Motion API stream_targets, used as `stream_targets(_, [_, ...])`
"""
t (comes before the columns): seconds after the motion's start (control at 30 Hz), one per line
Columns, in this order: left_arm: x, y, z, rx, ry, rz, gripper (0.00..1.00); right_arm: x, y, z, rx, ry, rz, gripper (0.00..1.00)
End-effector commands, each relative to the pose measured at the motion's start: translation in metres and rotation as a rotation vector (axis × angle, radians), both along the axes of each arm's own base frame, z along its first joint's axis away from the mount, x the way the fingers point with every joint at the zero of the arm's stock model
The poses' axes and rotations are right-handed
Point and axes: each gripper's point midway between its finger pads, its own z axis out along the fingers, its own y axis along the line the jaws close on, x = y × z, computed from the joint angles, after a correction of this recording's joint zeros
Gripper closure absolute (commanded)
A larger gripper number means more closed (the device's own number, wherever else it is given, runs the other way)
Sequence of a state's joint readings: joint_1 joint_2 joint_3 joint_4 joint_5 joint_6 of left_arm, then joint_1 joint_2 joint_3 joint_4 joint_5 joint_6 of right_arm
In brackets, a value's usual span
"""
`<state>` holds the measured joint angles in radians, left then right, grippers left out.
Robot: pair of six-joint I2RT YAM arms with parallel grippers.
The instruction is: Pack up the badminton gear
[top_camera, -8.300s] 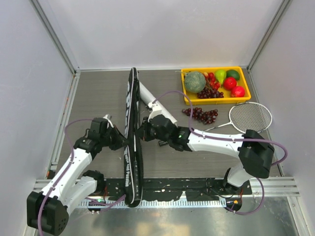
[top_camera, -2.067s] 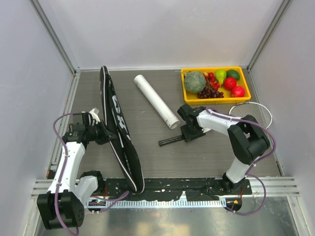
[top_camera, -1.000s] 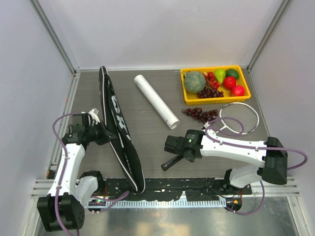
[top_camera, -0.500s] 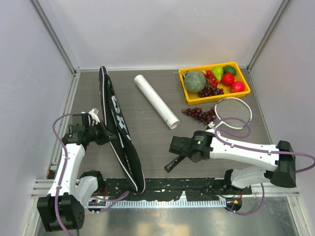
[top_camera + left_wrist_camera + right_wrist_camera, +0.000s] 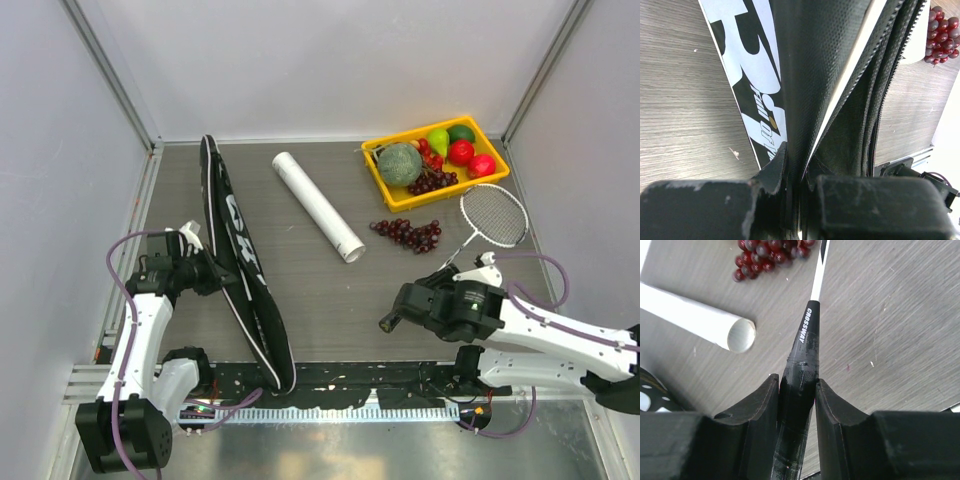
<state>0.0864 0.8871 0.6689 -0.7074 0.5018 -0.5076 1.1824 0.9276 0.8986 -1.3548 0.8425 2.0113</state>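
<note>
The black racket bag (image 5: 240,265) stands on its edge at the left, running from the back of the table to the front rail. My left gripper (image 5: 205,272) is shut on its fabric edge (image 5: 815,75), with the jaws (image 5: 797,200) pinching the cloth beside the open zipper. A silver-headed racket (image 5: 493,215) lies at the right, its thin shaft leading down to the black handle (image 5: 802,355). My right gripper (image 5: 420,305) is shut on that handle, its fingers (image 5: 796,385) pressed to both sides. The long white tube (image 5: 318,205) lies diagonally in the middle, its open end (image 5: 741,335) near the handle.
A yellow tray of fruit (image 5: 374,168) sits skewed at the back right. A loose dark red grape bunch (image 5: 408,233) lies between the tray and the racket shaft. Grey walls close in the left, back and right sides.
My right arm has drawn back to the near right, dragging the racket with it. The racket head has swung right, and the yellow tray has turned askew. The left arm and bag have moved a little to the left.
</note>
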Motion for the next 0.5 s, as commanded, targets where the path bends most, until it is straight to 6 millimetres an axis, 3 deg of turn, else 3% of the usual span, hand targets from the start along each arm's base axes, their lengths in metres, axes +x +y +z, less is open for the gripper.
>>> stream_targets(0.0, [0.01, -0.004, 0.017, -0.02, -0.095, -0.026, 1.0, 0.023, -0.045, 0.045, 0.224, -0.29, -0.338, 0.95])
stream_targets(0.2, [0.01, -0.003, 0.017, -0.018, -0.098, -0.022, 1.0, 0.025, -0.06, 0.067, 0.291, -0.362, -0.358, 0.95])
stream_targets(0.47, [0.01, -0.004, 0.017, -0.018, -0.097, -0.023, 1.0, 0.028, -0.074, 0.121, 0.303, -0.491, -0.316, 0.95])
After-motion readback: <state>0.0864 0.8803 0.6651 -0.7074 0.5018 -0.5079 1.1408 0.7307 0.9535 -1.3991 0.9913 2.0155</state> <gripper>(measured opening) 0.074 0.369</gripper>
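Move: Across the table from the right hand, which holds the racket by its handle, the black bag's middle lies some 51 cm left, 12 cm ahead and 7 cm lower. The grapes are about 28 cm ahead and 5 cm left, and the white tube's near end 24 cm ahead and 21 cm left, both roughly 15 cm below. From the left hand the bag's middle is about 8 cm ahead, 7 cm right and 4 cm below. Raising the racket by its handle, the right hand climbs about 5 cm and shifts some 3 to 4 cm to its right, away from the bag, while the wrist tips the fingers upward by roughly 10 degrees and lifts its left side a little. Its grip stays set; the left hand keeps pinching the bag's edge without moving. ##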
